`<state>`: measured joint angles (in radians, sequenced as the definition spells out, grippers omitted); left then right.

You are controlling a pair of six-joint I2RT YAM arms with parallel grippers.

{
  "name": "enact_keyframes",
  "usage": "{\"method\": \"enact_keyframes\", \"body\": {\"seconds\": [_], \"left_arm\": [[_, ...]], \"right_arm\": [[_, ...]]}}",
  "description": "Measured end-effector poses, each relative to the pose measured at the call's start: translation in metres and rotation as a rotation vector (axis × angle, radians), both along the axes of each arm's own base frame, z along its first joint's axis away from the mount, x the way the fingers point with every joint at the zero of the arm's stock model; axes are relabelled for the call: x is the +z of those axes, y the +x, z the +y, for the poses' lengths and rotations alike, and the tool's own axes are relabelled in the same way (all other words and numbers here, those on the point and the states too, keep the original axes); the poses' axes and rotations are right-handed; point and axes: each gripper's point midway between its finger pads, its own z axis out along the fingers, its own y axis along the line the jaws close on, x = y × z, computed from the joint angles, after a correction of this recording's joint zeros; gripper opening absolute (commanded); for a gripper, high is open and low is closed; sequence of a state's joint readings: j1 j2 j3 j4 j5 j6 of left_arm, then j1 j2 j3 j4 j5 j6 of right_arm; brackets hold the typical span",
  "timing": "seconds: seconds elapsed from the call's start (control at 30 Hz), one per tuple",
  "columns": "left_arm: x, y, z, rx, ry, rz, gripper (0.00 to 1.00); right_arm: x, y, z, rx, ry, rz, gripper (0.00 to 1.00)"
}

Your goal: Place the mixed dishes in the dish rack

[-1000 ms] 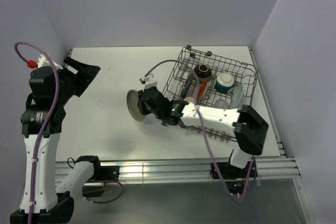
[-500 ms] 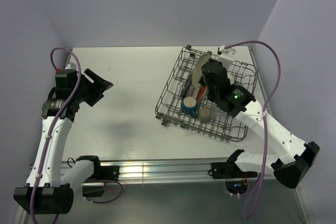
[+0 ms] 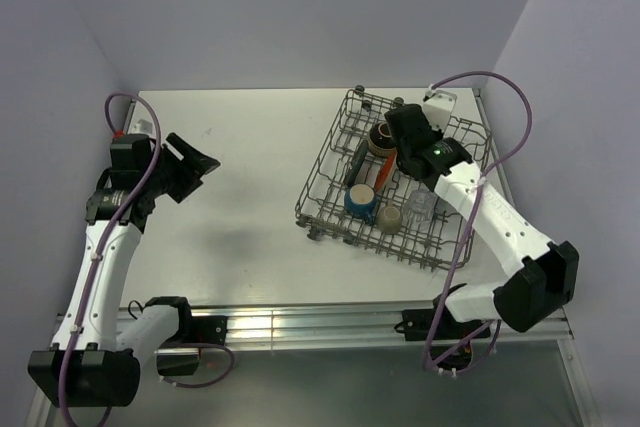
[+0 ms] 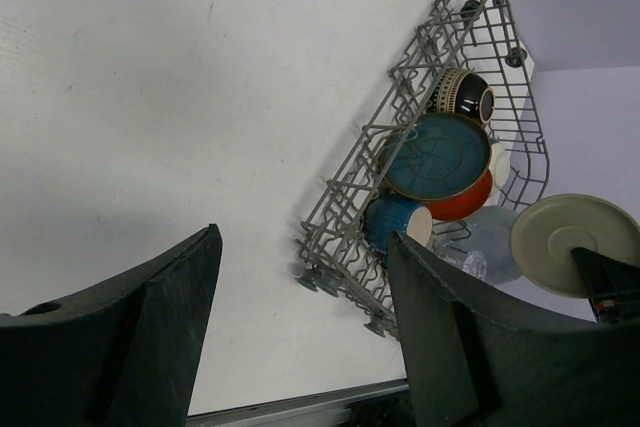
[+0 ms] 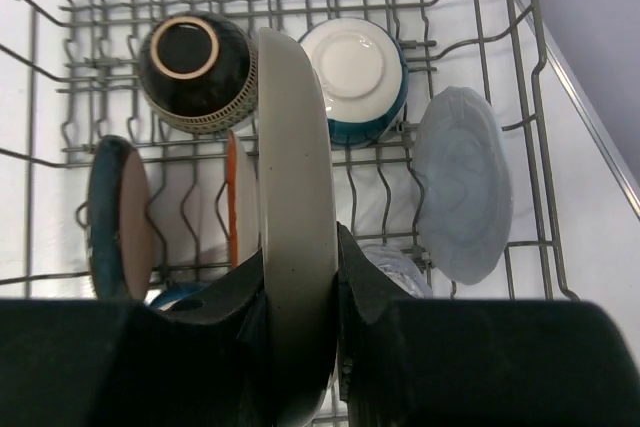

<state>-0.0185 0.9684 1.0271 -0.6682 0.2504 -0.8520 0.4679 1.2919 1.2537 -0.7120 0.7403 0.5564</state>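
The dish rack (image 3: 440, 247) stands at the table's right side. My right gripper (image 5: 300, 297) is shut on a grey-beige plate (image 5: 293, 177), held on edge above the rack's middle rows. Below it in the rack are a brown bowl (image 5: 195, 72), a cream/teal bowl (image 5: 353, 77), a pale blue plate (image 5: 462, 185), a dark teal plate (image 5: 118, 217), a red-orange plate (image 5: 234, 209) and a clear glass cup (image 5: 395, 265). My left gripper (image 3: 188, 167) hangs open and empty over the table's left side, far from the rack (image 4: 345, 182).
A blue cup (image 3: 360, 199) with a cream inside lies at the rack's near-left corner, with a small beige piece (image 3: 389, 217) beside it. The rack's wire prongs and raised sides are below the held plate. Bare white table (image 3: 250, 147) lies between the two arms.
My right gripper carried the grey-beige plate from the table left of the rack to above the rack's middle. The left arm swung down and settled, its gripper still open.
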Motion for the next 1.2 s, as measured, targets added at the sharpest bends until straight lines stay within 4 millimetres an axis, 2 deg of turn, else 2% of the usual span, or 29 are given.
{"method": "enact_keyframes", "body": {"seconds": [0.27, 0.4, 0.67, 1.0, 1.2], "left_arm": [[-0.022, 0.002, -0.003, -0.017, -0.005, 0.048, 0.71], [-0.03, 0.003, -0.003, -0.028, 0.001, 0.066, 0.7], [-0.035, 0.005, -0.003, -0.038, 0.012, 0.074, 0.7], [-0.042, 0.003, -0.003, -0.048, 0.022, 0.088, 0.69], [-0.046, 0.002, -0.003, -0.049, 0.022, 0.097, 0.69]], "right_arm": [[-0.04, 0.015, -0.007, -0.035, -0.058, 0.123, 0.0], [-0.052, 0.018, -0.006, -0.036, -0.073, 0.155, 0.0], [-0.081, 0.023, -0.004, -0.037, -0.11, 0.235, 0.0], [-0.099, 0.025, -0.003, -0.041, -0.13, 0.282, 0.0], [-0.118, 0.024, -0.003, -0.039, -0.148, 0.328, 0.0]]}}
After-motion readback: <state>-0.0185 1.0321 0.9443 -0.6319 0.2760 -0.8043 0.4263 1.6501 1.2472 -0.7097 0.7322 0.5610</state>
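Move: The right hand holds the olive plate up on edge; its slot in the dish rack lies about 7 cm ahead, 2 cm right and 18 cm below. The orange plate stands about 9 cm ahead and 4 cm left, the teal bowl 15 cm ahead and 9 cm right, and the light-blue plate some 5 cm ahead and 14 cm right, all about as low. From the left hand, that slot is roughly 12 cm ahead, 50 cm right and 19 cm below. Downward goes the right hand, about 12 cm, easing a little forward early on, to lower the olive plate edge-first into the gap between the orange and light-blue plates. The wrist tips some 20 degrees further down while the fingers keep their pinch on the plate's rim. The empty left hand, fingers still open, sinks roughly 5 cm well clear of the rack. ##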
